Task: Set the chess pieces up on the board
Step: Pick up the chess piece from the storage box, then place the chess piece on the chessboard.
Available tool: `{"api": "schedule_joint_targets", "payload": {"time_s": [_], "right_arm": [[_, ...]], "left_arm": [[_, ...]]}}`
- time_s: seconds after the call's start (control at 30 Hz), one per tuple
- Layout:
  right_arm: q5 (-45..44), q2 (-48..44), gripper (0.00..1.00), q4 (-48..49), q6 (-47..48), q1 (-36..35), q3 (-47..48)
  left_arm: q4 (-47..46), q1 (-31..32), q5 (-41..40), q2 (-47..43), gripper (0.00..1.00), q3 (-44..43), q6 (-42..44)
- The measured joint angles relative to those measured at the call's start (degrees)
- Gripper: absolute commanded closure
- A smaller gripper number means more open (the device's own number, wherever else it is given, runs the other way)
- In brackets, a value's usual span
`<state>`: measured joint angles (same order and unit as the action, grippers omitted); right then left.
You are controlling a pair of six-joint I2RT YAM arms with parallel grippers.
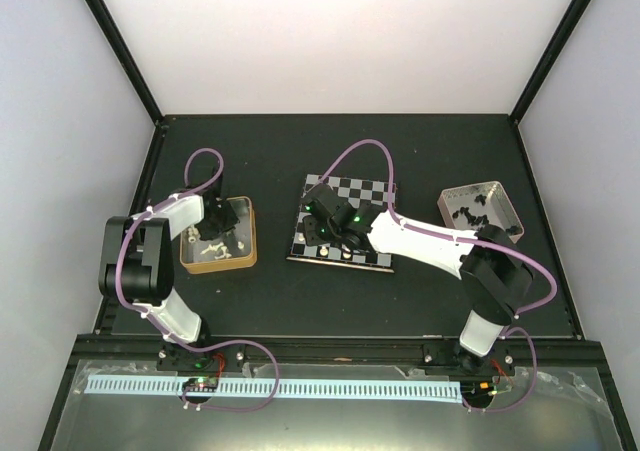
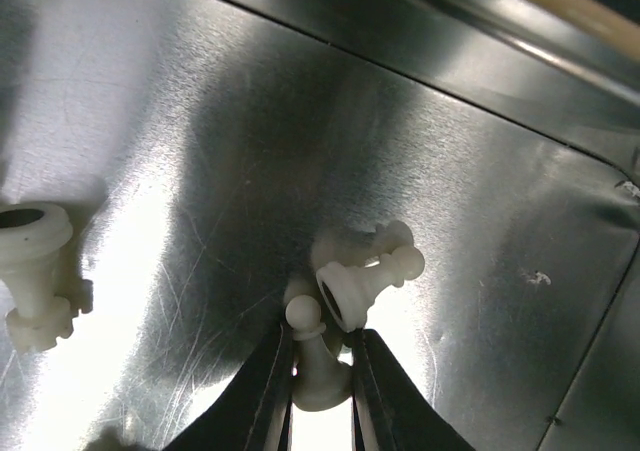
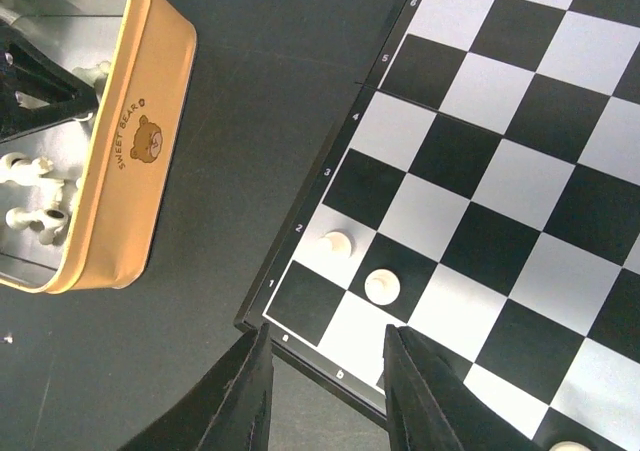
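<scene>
My left gripper (image 2: 320,339) is down inside the gold tin (image 1: 248,233), shut on a tipped-over cream-white pawn (image 2: 318,361). A second cream pawn (image 2: 366,279) lies on its side just beyond the fingertips. My right gripper (image 3: 326,337) hovers open over the near left corner of the board (image 3: 480,171), with nothing between its fingers. Two white pawns (image 3: 335,243) (image 3: 382,287) stand on adjacent squares just ahead of it. In the top view the right gripper (image 1: 325,233) covers the left part of the board (image 1: 368,193).
Another cream piece (image 2: 35,271) lies at the left of the tin floor (image 2: 300,121). The gold tin (image 3: 125,161), holding loose white pieces, sits left of the board. A silver tin (image 1: 497,199) with black pieces stands to the right of the board.
</scene>
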<state>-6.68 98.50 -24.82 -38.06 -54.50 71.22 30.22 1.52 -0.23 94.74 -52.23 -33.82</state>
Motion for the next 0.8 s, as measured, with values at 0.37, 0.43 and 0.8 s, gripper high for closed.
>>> {"api": "schedule_joint_targets", "payload": {"time_s": [0.37,0.43,0.8], "right_arm": [[22.2,-6.5,0.61,7.2,-1.9,9.5,-3.2],[28.9,-8.1,0.59,10.1,-3.3,12.9,-4.8],[51.9,-12.6,0.39,23.7,-13.0,18.8,-8.6]], "left_arm": [[2.3,4.3,7.5,-19.0,0.9,3.3,3.3],[0.6,5.2,13.2,-24.7,0.9,4.0,4.8],[-13.5,14.1,41.9,-33.8,0.89,4.8,8.2]]}}
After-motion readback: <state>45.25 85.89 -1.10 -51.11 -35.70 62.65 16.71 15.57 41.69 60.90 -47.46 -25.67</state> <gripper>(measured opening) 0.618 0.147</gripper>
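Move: The white pawn already in my left fingers is headed for my right gripper, roughly 24 cm to their right, 5 cm nearer me and 10 cm higher. In the storage box another pawn lies about 2 cm ahead of my left hand and a rook some 6 cm to its left. The board's middle is about 31 cm right and 3 cm farther out. From my right hand, the held pawn is about 24 cm left, 5 cm ahead and 10 cm below. I lift the pinched pawn out of the storage box with my left hand, about 22 cm up, and carry it some 19 cm to the right and a little back, over the box's wall towards my right gripper, my wrist swinging the fingertips up and to the right. My right hand rises about 13 cm above the board, rolls to point left at the pawn, and opens wider. ##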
